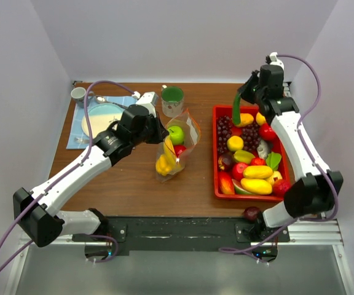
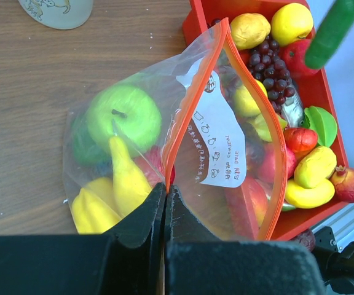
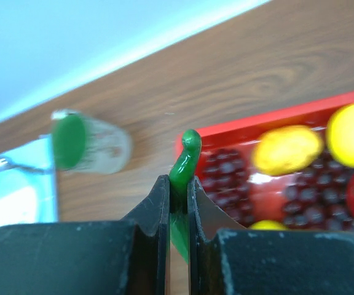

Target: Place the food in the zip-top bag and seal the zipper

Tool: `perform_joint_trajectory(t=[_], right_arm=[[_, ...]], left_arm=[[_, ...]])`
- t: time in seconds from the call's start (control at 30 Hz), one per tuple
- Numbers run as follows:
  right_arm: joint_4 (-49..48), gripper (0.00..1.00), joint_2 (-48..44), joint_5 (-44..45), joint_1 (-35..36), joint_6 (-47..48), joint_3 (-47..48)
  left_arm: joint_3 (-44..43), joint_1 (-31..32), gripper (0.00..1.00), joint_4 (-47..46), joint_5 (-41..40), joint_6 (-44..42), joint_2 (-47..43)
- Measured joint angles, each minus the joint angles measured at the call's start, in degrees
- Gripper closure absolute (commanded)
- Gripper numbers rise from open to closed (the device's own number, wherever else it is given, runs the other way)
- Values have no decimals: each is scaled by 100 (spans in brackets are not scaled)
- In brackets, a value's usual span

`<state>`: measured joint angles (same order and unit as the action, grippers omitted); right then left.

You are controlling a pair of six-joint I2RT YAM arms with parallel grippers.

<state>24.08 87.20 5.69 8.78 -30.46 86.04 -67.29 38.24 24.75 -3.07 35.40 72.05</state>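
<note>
The zip-top bag (image 1: 178, 146) stands open on the table left of the red tray (image 1: 216, 184). It holds a green apple (image 2: 125, 110), yellow pieces (image 2: 125, 181) and something red. My left gripper (image 2: 165, 187) is shut on the orange-red zipper (image 2: 178, 132) at the near end of the bag's mouth, which gapes wide. My right gripper (image 3: 178, 184) is shut on a slim green pepper (image 3: 186, 160), held above the tray's far left corner; the pepper also shows in the top view (image 1: 236, 110). More food (image 1: 257, 172) fills the tray.
A cup with a green inside (image 1: 172, 100) stands just behind the bag. A blue mat with a plate (image 1: 100, 117) and a small grey cup (image 1: 78, 93) lie at the far left. A dark red fruit (image 1: 251, 213) sits at the near table edge.
</note>
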Motion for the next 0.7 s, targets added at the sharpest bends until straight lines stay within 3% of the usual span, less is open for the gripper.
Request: perform_joint_trajectory(t=[0.3, 0.5, 0.7], right_arm=[[-509, 100, -1467, 13, 1709, -625, 7], [-1003, 100, -1327, 398, 2754, -752, -76], [-1158, 100, -986, 754, 3432, -791, -745]], left_arm=[[0, 0, 100, -33, 4, 2, 20], [0, 0, 100, -55, 9, 7, 46], [0, 0, 100, -74, 7, 9, 48]])
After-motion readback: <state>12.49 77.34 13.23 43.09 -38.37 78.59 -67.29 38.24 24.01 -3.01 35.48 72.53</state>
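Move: Held in the right fingers, the green pepper is bound for the open bag mouth, about 22 cm to that hand's left, 14 cm back towards the base and roughly 8 cm below. The green apple inside the bag lies some 25 cm left, 12 cm back and 16 cm down; the mug stands about 24 cm left, 11 cm farther out and 24 cm lower. From the left hand, still pinching the bag's rim, the mouth's middle is roughly 6 cm right, 1 cm ahead and 3 cm down. Swinging quickly left and back from the far side of the red bin, the right hand keeps its grip on the pepper and carries it to the bag mouth, about 22 cm left and 12 cm back. The path arcs up some 15 cm, then sinks 8 cm, as the wrist turns roughly 25 degrees counter-clockwise. The left hand stays put, holding the rim pinched. ##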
